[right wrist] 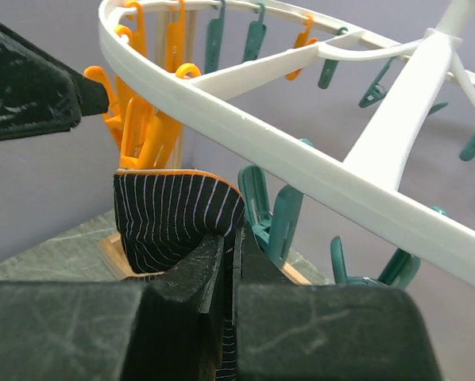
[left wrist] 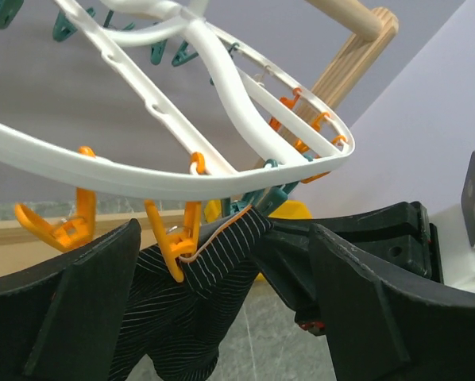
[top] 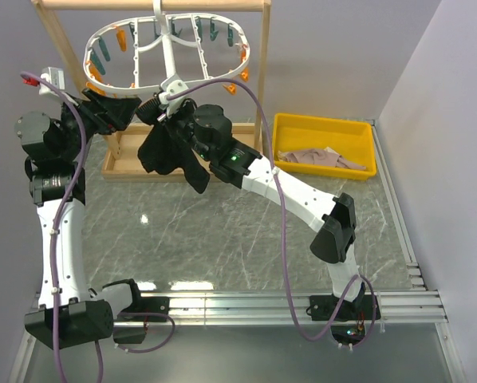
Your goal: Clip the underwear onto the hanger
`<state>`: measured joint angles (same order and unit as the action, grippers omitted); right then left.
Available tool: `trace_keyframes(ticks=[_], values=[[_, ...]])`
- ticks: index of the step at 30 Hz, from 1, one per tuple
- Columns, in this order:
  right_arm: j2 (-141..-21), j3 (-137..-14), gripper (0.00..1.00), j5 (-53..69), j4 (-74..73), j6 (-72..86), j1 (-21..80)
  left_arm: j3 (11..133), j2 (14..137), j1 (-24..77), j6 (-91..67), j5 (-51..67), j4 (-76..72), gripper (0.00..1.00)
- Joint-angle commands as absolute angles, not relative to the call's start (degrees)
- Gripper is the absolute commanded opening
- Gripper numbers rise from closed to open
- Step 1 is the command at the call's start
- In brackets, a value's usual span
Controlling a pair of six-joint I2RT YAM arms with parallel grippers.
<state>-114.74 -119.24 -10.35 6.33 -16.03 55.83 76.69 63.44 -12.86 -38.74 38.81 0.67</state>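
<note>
The white oval hanger (top: 167, 48) hangs from the wooden frame, ringed with orange and teal pegs. The black striped underwear (top: 171, 155) dangles below its near rim. In the left wrist view an orange peg (left wrist: 174, 242) bites the waistband of the underwear (left wrist: 186, 309). My left gripper (left wrist: 223, 238) stands wide open, a finger on either side of that peg and cloth, holding nothing; from above the left gripper (top: 115, 112) sits just left of the garment. My right gripper (right wrist: 232, 254) is shut on the underwear (right wrist: 174, 214) waistband, beside a teal peg (right wrist: 273, 218).
The wooden frame (top: 264, 72) stands on a board at the back of the table. A yellow bin (top: 326, 126) at the back right holds a pinkish-beige cloth (top: 318, 157). The grey marble tabletop (top: 222, 231) lies between the arms.
</note>
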Motion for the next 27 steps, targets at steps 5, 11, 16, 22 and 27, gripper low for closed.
trace_keyframes(ticks=[5,11,16,22,27], values=[[-117.2,-119.9,0.0,-10.1,9.3,-14.1,56.4,76.9,62.8,-13.7,-36.3,37.5,7.7,0.89],[-117.7,-116.9,0.15,-10.5,9.6,-13.4,57.0,75.0,61.5,-13.9,-33.8,35.2,11.1,0.85],[-116.6,-113.7,0.27,-10.5,10.1,-12.8,57.3,72.6,60.3,-14.2,-32.9,34.5,13.0,0.86],[-115.1,-110.7,0.41,-9.0,9.5,-11.1,57.4,69.5,59.5,-14.5,-30.9,32.9,15.3,0.87],[-112.9,-107.3,0.51,-2.5,8.5,-9.1,57.4,67.0,59.8,-15.0,-29.5,30.6,16.9,0.88]])
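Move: The orange clip biting the underwear's waistband is about 5 cm ahead of the open left hand, 1 cm to its right and 1 cm above. From the right hand, whose fingers still pinch the waistband, that clip lies some 6 cm left, level ahead and back, and 3 cm above. A teal clip stands roughly 3 cm ahead of the right hand, 1 cm left and 2 cm above. Right fingers open off the underwear's waistband while both hands sink about 11 cm below the clips, left staying open. ##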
